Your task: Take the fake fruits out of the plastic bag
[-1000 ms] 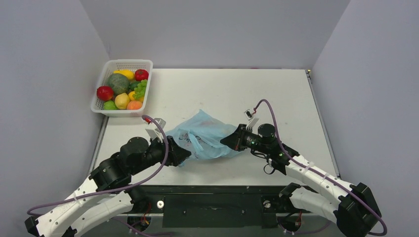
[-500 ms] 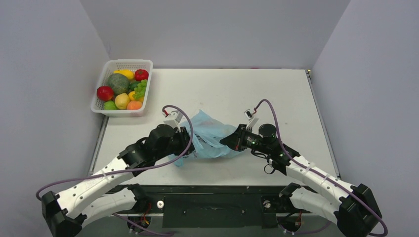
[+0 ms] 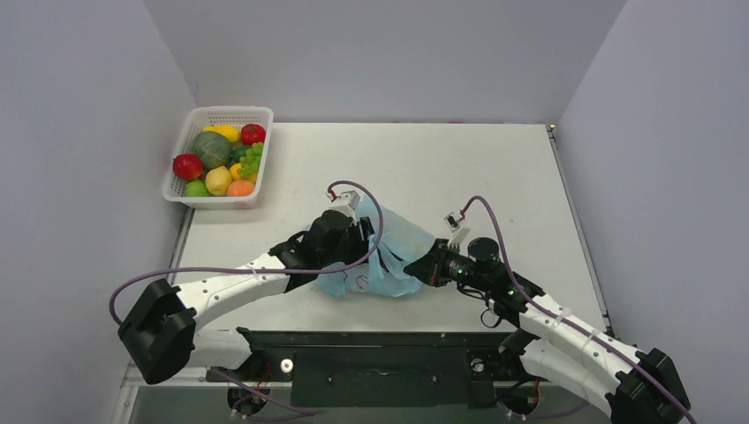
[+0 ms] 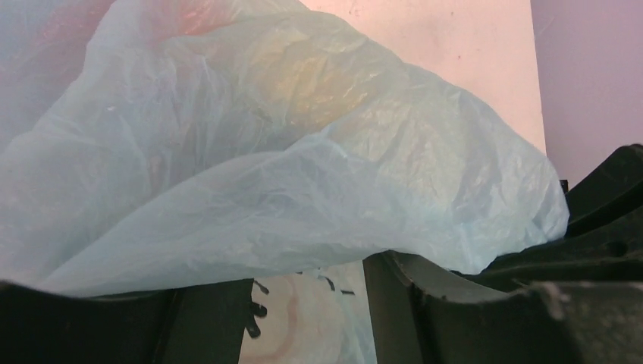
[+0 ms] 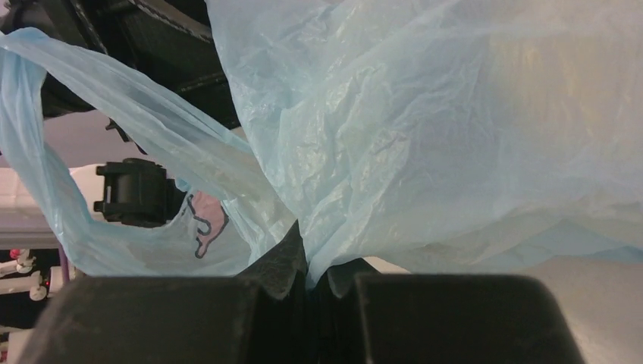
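The light-blue plastic bag (image 3: 399, 247) lies crumpled at the table's near middle between my two grippers. My left gripper (image 3: 362, 246) is pushed in at the bag's left side. In the left wrist view its jaws (image 4: 307, 318) stand apart, with bag film (image 4: 303, 174) draped over both fingers and printed film showing in the gap. My right gripper (image 3: 430, 268) is shut on a pinch of the bag's right edge (image 5: 455, 114); the film runs down between its closed tips (image 5: 307, 284). The fake fruits are in view in the white basket; only faint yellowish and reddish tints show through the film.
A white lattice basket (image 3: 258, 115) holding several toy fruits stands at the back left corner of the table (image 3: 459, 159). A loop handle of the bag (image 5: 45, 189) hangs in front of the left arm in the right wrist view. Grey walls close in three sides.
My left arm has stretched forward and right, from the bag's left end into the bag. The bag has bunched up and shifted right. The right gripper has moved slightly right and nearer, still pinching.
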Controlling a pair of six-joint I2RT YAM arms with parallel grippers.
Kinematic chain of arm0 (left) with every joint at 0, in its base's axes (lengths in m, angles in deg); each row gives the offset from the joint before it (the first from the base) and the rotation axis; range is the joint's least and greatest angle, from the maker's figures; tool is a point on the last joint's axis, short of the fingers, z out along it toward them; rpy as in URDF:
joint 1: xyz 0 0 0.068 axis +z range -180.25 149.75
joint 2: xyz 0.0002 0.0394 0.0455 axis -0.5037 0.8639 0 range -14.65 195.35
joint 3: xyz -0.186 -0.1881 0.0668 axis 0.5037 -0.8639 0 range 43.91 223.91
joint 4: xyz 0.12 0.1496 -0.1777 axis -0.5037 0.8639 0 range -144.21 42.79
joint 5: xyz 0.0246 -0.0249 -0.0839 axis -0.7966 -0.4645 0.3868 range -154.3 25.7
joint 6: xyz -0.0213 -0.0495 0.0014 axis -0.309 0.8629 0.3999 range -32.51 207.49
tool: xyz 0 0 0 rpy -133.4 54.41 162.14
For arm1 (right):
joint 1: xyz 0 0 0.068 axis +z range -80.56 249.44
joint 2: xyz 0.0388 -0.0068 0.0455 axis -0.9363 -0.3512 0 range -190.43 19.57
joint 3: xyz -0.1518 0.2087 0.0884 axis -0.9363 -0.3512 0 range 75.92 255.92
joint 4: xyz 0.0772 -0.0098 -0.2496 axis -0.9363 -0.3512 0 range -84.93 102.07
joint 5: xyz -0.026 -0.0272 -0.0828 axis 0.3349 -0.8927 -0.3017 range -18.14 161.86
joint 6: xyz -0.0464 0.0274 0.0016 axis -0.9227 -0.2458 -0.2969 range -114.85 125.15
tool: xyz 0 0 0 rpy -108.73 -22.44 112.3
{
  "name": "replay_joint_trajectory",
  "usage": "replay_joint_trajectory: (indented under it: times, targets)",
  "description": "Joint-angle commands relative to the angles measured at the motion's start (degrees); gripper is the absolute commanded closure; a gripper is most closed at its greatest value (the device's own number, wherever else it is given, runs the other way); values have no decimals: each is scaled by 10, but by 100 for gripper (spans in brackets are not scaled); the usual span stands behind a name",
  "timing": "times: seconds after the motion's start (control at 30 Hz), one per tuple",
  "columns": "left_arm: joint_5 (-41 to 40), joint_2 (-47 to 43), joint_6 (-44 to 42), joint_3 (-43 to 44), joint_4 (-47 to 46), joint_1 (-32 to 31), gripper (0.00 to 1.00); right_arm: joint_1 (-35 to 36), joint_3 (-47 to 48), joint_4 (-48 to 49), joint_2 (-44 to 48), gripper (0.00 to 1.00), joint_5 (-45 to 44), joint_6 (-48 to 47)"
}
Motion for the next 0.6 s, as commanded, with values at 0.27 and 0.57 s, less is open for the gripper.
replay_joint_trajectory:
  times: [0.27,0.57]
  targets:
    - [-54,117,-46,24,-123,-48,25,-3,-78,-19,63,100,-29,21]
    - [-104,106,-103,39,-106,-61,20,-3,-76,-38,76,100,-36,19]
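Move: The left hand is at the bag's mouth, half-open fingertips under the upper film; the yellow fruit showing through lies about 7 cm ahead, 6 cm to its right and 9 cm below. A red fruit lies some 11 cm ahead, 2 cm right and 10 cm down. The rim corner pinched by the right hand is roughly 6 cm back, 7 cm right and about level. From the right hand, the yellow fruit lies about 13 cm ahead, 1 cm left and 10 cm below. The left hand sinks about 5 cm and shifts some 3.5 cm to the right, under the bag's upper film and towards the yellow fruit, its fingers spreading from half open to nearly wide; it rises again by about 1 cm at the end. Meanwhile the right hand keeps its shut pinch on the rim corner and draws it down about 5 cm, with some 2 cm each of back and right, tipping slightly downward, then holds still there. ##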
